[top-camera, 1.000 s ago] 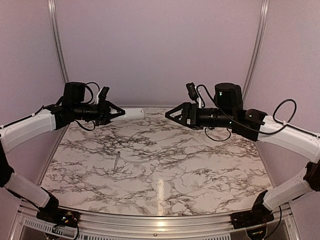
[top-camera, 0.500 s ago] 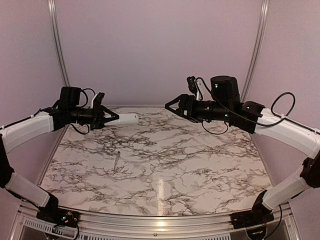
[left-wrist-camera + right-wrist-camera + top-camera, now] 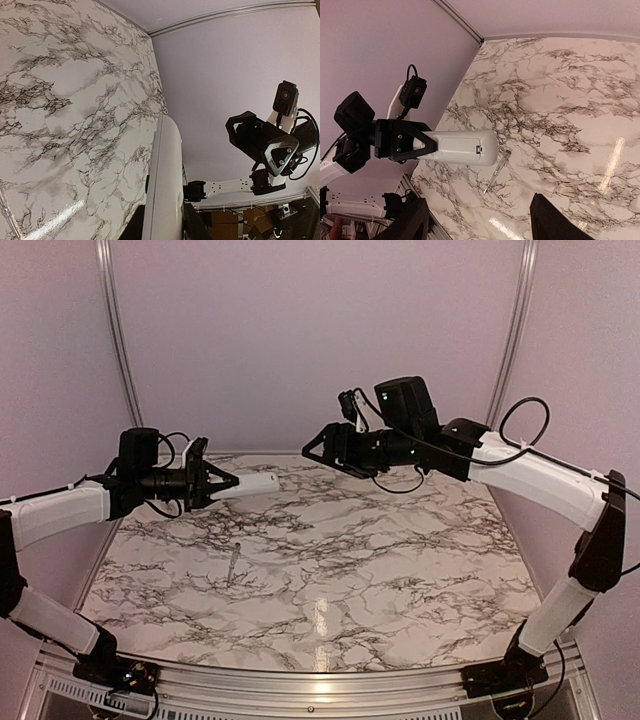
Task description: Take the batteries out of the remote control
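Note:
My left gripper (image 3: pixel 214 483) is shut on one end of the white remote control (image 3: pixel 255 482), holding it level above the back left of the table. The right wrist view shows the remote control (image 3: pixel 462 146) from its back, with its battery cover (image 3: pixel 456 145) closed and a small latch at the free end. The batteries are hidden. In the left wrist view the remote control (image 3: pixel 165 185) runs out from between the dark fingers (image 3: pixel 192 227). My right gripper (image 3: pixel 311 448) hangs open a short way right of the remote's free end, touching nothing; its fingers (image 3: pixel 550 220) frame empty space.
A thin silvery screwdriver-like tool (image 3: pixel 235 562) lies on the marble table (image 3: pixel 400 560) left of the middle, also seen as the tool (image 3: pixel 496 172) under the remote in the right wrist view. Lilac walls close in the back and sides.
The right arm has swung left and a little up, towards the remote's free end, with its jaws narrowing slightly. The left arm has drawn back to the left and lowered, still holding the remote.

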Controlling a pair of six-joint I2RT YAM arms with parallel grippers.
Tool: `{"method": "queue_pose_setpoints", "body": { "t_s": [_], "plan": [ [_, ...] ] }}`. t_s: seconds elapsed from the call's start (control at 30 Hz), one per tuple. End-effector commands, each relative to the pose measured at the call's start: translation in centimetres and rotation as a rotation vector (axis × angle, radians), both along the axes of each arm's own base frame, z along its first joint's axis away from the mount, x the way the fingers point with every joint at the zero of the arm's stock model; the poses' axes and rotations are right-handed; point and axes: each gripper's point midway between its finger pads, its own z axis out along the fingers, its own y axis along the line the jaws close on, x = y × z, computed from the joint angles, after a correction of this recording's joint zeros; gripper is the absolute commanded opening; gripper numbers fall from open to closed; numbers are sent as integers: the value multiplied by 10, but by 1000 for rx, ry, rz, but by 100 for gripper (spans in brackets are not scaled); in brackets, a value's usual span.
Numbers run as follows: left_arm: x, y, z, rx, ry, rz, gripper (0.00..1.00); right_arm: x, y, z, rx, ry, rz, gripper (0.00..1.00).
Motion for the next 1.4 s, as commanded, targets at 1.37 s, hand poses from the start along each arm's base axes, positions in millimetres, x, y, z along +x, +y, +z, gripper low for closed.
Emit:
{"method": "queue_pose_setpoints", "body": {
  "t_s": [1.37],
  "plan": [
    [-12, -80, 20, -106, 36, -146, 0, -13, 32, -42, -111, 165, 3, 64]
  ]
}}
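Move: The remote control is already in the left gripper, held by its near end, its free end pointing right. The right gripper waits about 18 cm to the right of the left hand, about level with it in reach and some 7 cm higher. From the right hand, the remote's middle lies about 13 cm left, 1 cm ahead and 7 cm below. The slim tool on the table is roughly 8 cm back of the left hand, 3 cm to its left and 22 cm below. Bring the left gripper some 7 cm to the right and slightly back, keeping its grip on the remote so the free end goes in under the right fingers. Meanwhile move the open right gripper about 3.5 cm left, then sink it about as far towards the battery cover, tipping the wrist down slightly. Contact there can't be made out. ##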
